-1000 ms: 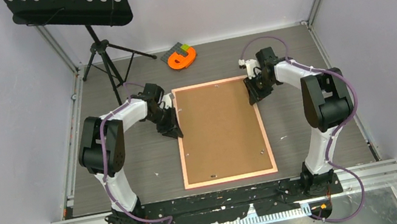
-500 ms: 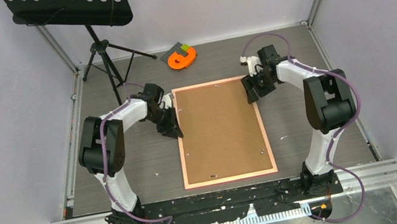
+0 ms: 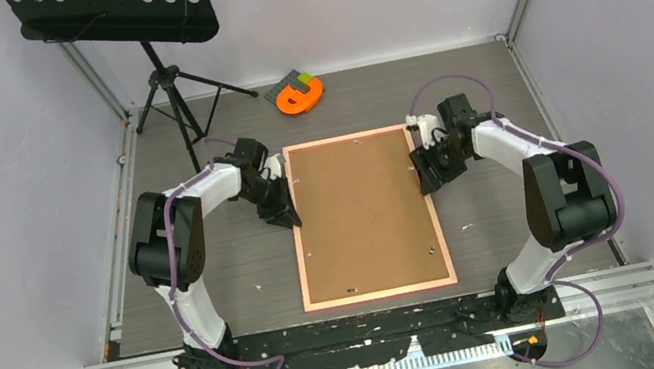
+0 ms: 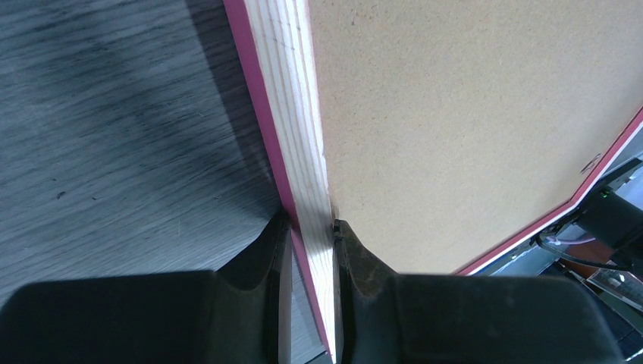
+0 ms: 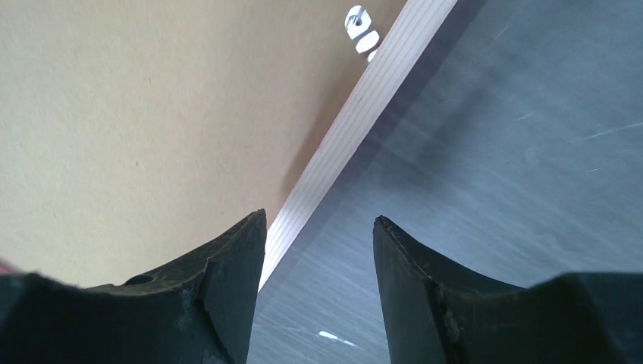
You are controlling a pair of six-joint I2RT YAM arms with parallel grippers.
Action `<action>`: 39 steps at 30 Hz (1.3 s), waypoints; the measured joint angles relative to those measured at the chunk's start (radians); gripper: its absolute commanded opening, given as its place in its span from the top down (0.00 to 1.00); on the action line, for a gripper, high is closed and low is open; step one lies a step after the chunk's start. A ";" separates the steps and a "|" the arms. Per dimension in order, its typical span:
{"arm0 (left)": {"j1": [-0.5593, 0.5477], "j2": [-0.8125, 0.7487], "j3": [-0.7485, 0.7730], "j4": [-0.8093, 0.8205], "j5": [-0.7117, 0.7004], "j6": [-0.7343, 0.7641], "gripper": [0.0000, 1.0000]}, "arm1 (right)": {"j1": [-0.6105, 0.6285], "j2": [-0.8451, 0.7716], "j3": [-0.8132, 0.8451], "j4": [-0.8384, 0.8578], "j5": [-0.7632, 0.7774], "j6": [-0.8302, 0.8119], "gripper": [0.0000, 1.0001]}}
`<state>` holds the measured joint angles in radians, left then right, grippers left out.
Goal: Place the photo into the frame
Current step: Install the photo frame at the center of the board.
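Note:
The frame (image 3: 297,240) lies flat in the middle of the table, back side up, its salmon-pink border round a brown backing board (image 3: 363,209). The photo is hidden. My left gripper (image 3: 286,214) is shut on the frame's left rail; the left wrist view shows the pale wooden rail (image 4: 292,114) pinched in the gripper (image 4: 307,227), with the board (image 4: 455,114) to the right. My right gripper (image 3: 428,179) hovers at the frame's right edge, open. The right wrist view shows this gripper (image 5: 318,220) empty over the bare table, with the rail (image 5: 371,98) beside the left finger.
A small orange tape-like object (image 3: 300,96) lies at the back of the table. A black music stand (image 3: 168,81) rises at the back left. A metal clip (image 5: 362,26) sits on the board near the rail. Grey walls close in on both sides.
The right gripper has opened and slid from the frame's far right corner toward me along its right edge. The left gripper and the frame have stayed put.

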<state>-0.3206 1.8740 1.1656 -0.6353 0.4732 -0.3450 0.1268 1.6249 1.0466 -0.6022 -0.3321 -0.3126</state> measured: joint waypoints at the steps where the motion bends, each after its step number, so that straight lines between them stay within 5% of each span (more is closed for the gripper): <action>1: 0.000 0.000 0.000 0.000 0.000 0.000 1.00 | 0.000 0.000 -0.021 -0.006 -0.005 -0.001 0.41; 22: 0.000 0.012 0.019 -0.019 0.016 0.016 1.00 | -0.013 0.118 -0.014 -0.061 -0.114 0.028 0.87; 33: 0.008 0.119 0.205 -0.069 -0.045 0.037 1.00 | -0.016 0.250 0.168 -0.072 -0.097 0.047 0.92; 39: 0.012 0.162 0.278 -0.067 -0.072 0.019 1.00 | -0.018 0.317 0.272 -0.066 -0.072 0.050 0.84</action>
<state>-0.3088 2.0357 1.4441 -0.7021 0.4015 -0.3260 0.1089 1.9415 1.3190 -0.6678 -0.4046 -0.2623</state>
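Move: The left gripper already pinches the photo frame's left rail midway along. The frame's middle lies about 16 cm to its right, its far left corner 17 cm ahead, and the board's middle some 6 cm ahead and 13 cm right. From the open right gripper, the right rail's grip spot is about 3 cm back, 1 cm left and 3 cm below; the far right corner is 15 cm ahead and 2 cm left, 4 cm below. Lower the right gripper about 3 cm while drawing it 3 cm back and slightly left, tilting it some 10 degrees, and close its fingers on the frame's right rail; meanwhile hold the left rail still. Then drive both grippers forward together, pushing the frame away from the bases, the left about 7 cm and the right about 8. ##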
